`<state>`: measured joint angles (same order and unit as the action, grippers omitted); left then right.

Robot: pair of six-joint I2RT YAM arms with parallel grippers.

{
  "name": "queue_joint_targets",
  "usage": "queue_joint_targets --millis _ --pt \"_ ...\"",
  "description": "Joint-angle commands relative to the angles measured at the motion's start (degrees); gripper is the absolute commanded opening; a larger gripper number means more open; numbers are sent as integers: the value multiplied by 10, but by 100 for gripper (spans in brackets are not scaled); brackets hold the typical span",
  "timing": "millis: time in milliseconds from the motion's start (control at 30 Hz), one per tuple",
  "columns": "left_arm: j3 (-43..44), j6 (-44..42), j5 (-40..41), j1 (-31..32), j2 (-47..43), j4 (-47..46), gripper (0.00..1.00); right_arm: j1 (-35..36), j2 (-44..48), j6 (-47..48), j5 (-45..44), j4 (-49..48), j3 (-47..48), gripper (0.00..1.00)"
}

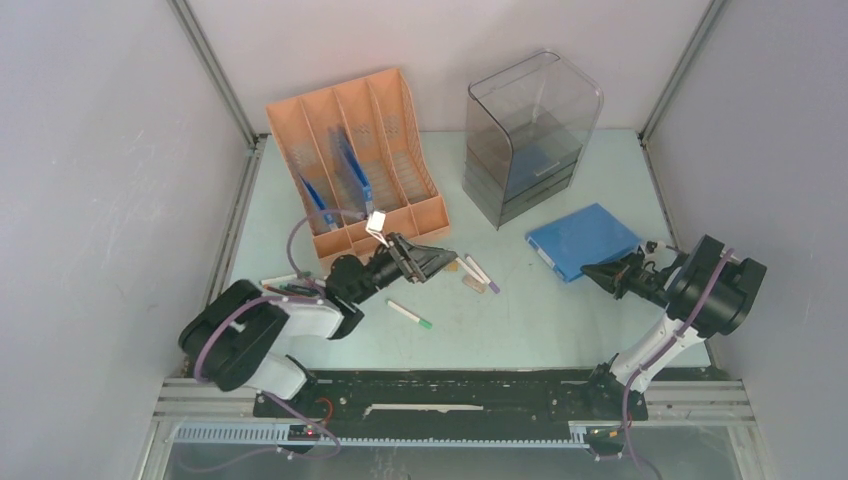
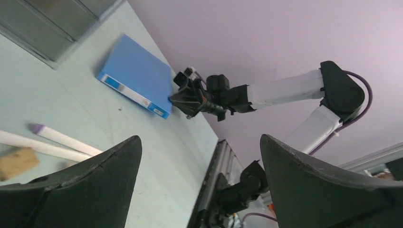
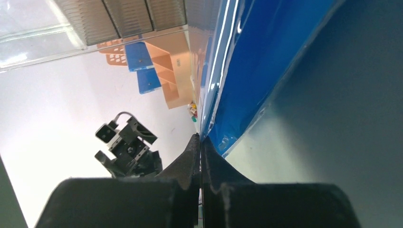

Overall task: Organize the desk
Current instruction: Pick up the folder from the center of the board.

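Note:
The desk (image 1: 520,325) is a pale mint-green tabletop. A blue folder (image 1: 583,240) lies flat on it at the right. My right gripper (image 1: 592,272) is shut, with the folder's edge between its fingers. Its tips touch the folder's near corner (image 3: 223,142), where they come together (image 3: 200,137). My left gripper (image 1: 440,262) stands wide open well above the middle of the desk, its jaws (image 2: 199,140) far apart and empty. Just beyond it lie two white pens (image 1: 482,273) and a small tan block (image 1: 474,285). A white marker with a green cap (image 1: 409,315) lies nearer the front.
An orange file rack (image 1: 355,160) holding blue items stands at the back left. A clear drawer unit (image 1: 530,140) stands at the back centre. Several pens (image 1: 290,290) lie by the left arm. Frame rails and grey walls close in the sides.

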<state>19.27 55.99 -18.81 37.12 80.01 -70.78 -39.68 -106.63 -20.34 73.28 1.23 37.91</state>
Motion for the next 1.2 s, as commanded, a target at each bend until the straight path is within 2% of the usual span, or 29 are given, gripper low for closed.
queue_joint_targets --millis 0,133,367,700,1167 --pt "62 72 28 49 68 -104 100 2 33 -5 59 20 12 0" --pt "118 84 58 94 140 -104 100 7 48 6 92 45 13 0" --pt "183 184 111 128 256 -90 100 10 96 23 112 72 12 0" --pt "236 234 168 152 282 16 100 34 123 15 129 77 13 0" --pt "265 346 187 169 326 39 100 72 170 -12 152 70 13 0"
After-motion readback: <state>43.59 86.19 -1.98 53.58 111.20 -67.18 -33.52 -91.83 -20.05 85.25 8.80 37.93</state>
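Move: The folder lies flat with its middle about 7 cm ahead and 1 cm left of my right hand, whose shut fingers already grip its near right edge. My open left hand is some 43 cm to the left, 3 cm nearer the base and 16 cm higher; the drawer cabinet's middle is about 25 cm ahead and 18 cm left. From my left hand the folder is 13 cm ahead, 42 cm right and 18 cm down, and the purple marker 7 cm ahead and 12 cm right. Keeping my grip on the folder's near right edge, I raise my right hand about 9 cm and bring it some 5 cm left, turning a little counter-clockwise and tipping the fingers up. Meanwhile my left hand, wide open and empty, sweeps about 14 cm right towards the folder, quickly at first, then sinks and rolls some 30 degrees about its fingers. ##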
